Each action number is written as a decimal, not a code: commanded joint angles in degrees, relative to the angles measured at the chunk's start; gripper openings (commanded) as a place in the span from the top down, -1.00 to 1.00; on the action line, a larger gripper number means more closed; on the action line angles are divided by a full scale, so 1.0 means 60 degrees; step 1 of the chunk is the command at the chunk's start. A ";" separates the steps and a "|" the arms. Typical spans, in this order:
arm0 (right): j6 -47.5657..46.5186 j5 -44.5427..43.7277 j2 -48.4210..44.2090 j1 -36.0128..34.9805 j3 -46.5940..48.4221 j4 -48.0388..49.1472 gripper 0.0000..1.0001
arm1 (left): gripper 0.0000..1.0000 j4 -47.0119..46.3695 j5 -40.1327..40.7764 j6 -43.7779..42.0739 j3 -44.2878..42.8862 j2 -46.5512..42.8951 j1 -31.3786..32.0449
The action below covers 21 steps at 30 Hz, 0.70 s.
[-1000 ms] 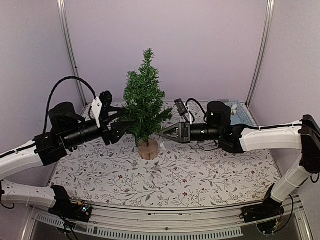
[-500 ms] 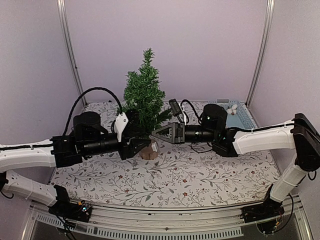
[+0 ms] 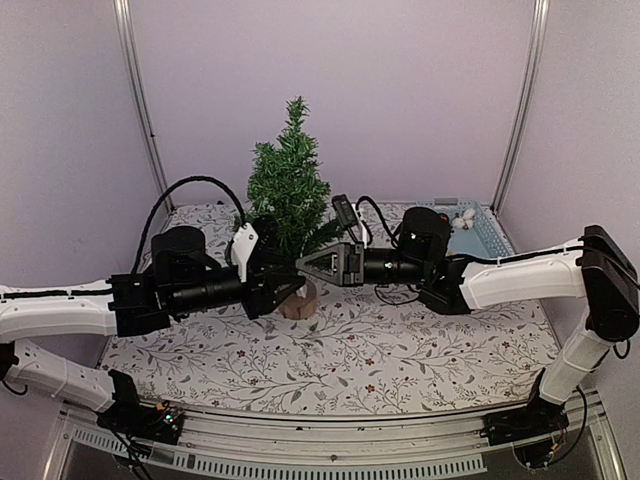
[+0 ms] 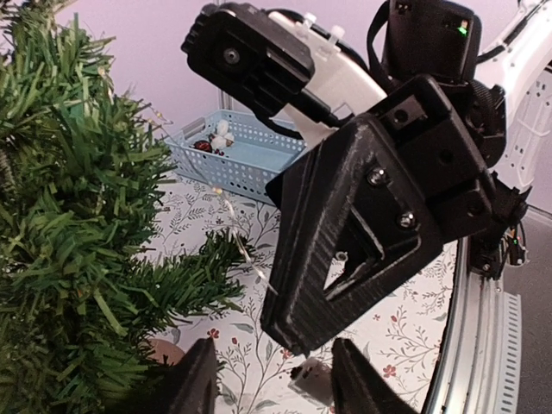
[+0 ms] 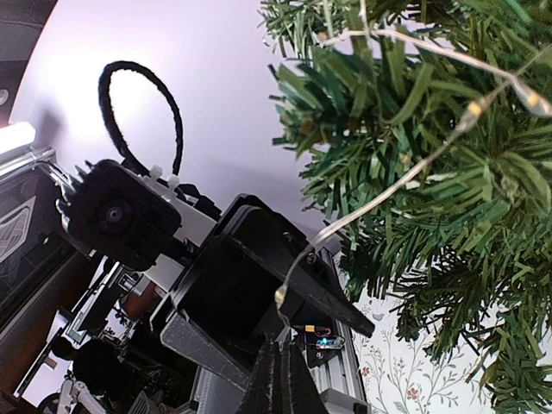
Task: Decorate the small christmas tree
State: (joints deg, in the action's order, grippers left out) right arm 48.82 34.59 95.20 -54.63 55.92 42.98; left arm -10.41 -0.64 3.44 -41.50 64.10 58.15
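The small christmas tree (image 3: 289, 190) stands upright on its pale wooden stump (image 3: 298, 302) at mid table; its branches fill the left of the left wrist view (image 4: 69, 216). A thin wire light string (image 5: 405, 185) is draped over the branches and runs down to my right gripper (image 5: 280, 371), which is shut on it. That gripper (image 3: 300, 263) points left, just in front of the tree's lower branches. My left gripper (image 4: 274, 379) is open, low by the stump (image 3: 290, 284), its jaws either side of the right gripper's tip (image 4: 302, 341).
A blue basket (image 3: 480, 228) with small ornaments sits at the back right, also in the left wrist view (image 4: 246, 155). A small white box (image 4: 312, 376) hangs just below my right gripper's tip, in front of the stump. Both arms cross in front of the tree.
My left arm has swung from left of the tree to low in front of it, meeting the right gripper's tip, its jaws narrower. The right gripper has edged left, still shut.
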 commanded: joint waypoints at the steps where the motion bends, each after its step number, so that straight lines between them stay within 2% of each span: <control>1: 0.0008 -0.0135 0.0139 -0.0083 0.0278 0.0357 0.99 | 0.28 -0.0235 0.0078 0.0051 0.0086 -0.0059 0.0142; 2: -0.0003 -0.0152 0.0120 -0.0080 0.0275 0.0352 0.99 | 0.39 -0.0226 0.0078 0.0019 0.0100 -0.0106 0.0147; 4: -0.0017 -0.0160 0.0102 -0.0092 0.0295 0.0353 0.99 | 0.76 -0.0160 0.0078 -0.0027 0.0111 -0.0207 0.0138; 6: -0.0021 -0.0115 0.0125 -0.0080 0.0325 0.0363 0.98 | 0.99 -0.0039 0.0078 -0.0067 0.0091 -0.0290 0.0139; 14: 0.0026 -0.0066 0.0240 -0.0088 0.0319 0.0424 0.87 | 1.00 0.0676 0.0651 -0.0277 0.0046 -0.0831 0.0137; 21: 0.0012 -0.0136 0.0207 -0.0080 0.0303 0.0424 0.32 | 1.00 0.1601 0.1342 -0.0552 -0.0031 -0.1491 0.0116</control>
State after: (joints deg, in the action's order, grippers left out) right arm 49.01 34.02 95.92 -54.76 56.73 44.21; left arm -4.67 4.08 1.80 -41.41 57.43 58.50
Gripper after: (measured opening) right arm 0.297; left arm 0.005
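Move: The free end of the light string, pinched in the right fingertips, lies between the left hand's half-open fingers, about 1 cm to the right of the left hand point and level with it. The small white tag dangles some 3 cm below that end. The tree's middle stands roughly 16 cm straight ahead of either hand at about the same height, its wood base some 20 cm below them. For the right hand, the string end is right at its own fingertips. Staying in place at first, the left hand shuts its half-open fingers on the string end beside the right fingertips, then draws away leftward and up by about 3 cm with only a slight turn. The right hand keeps its place and, as the left starts to leave, opens its shut fingers to roughly a third to let go of the string. ##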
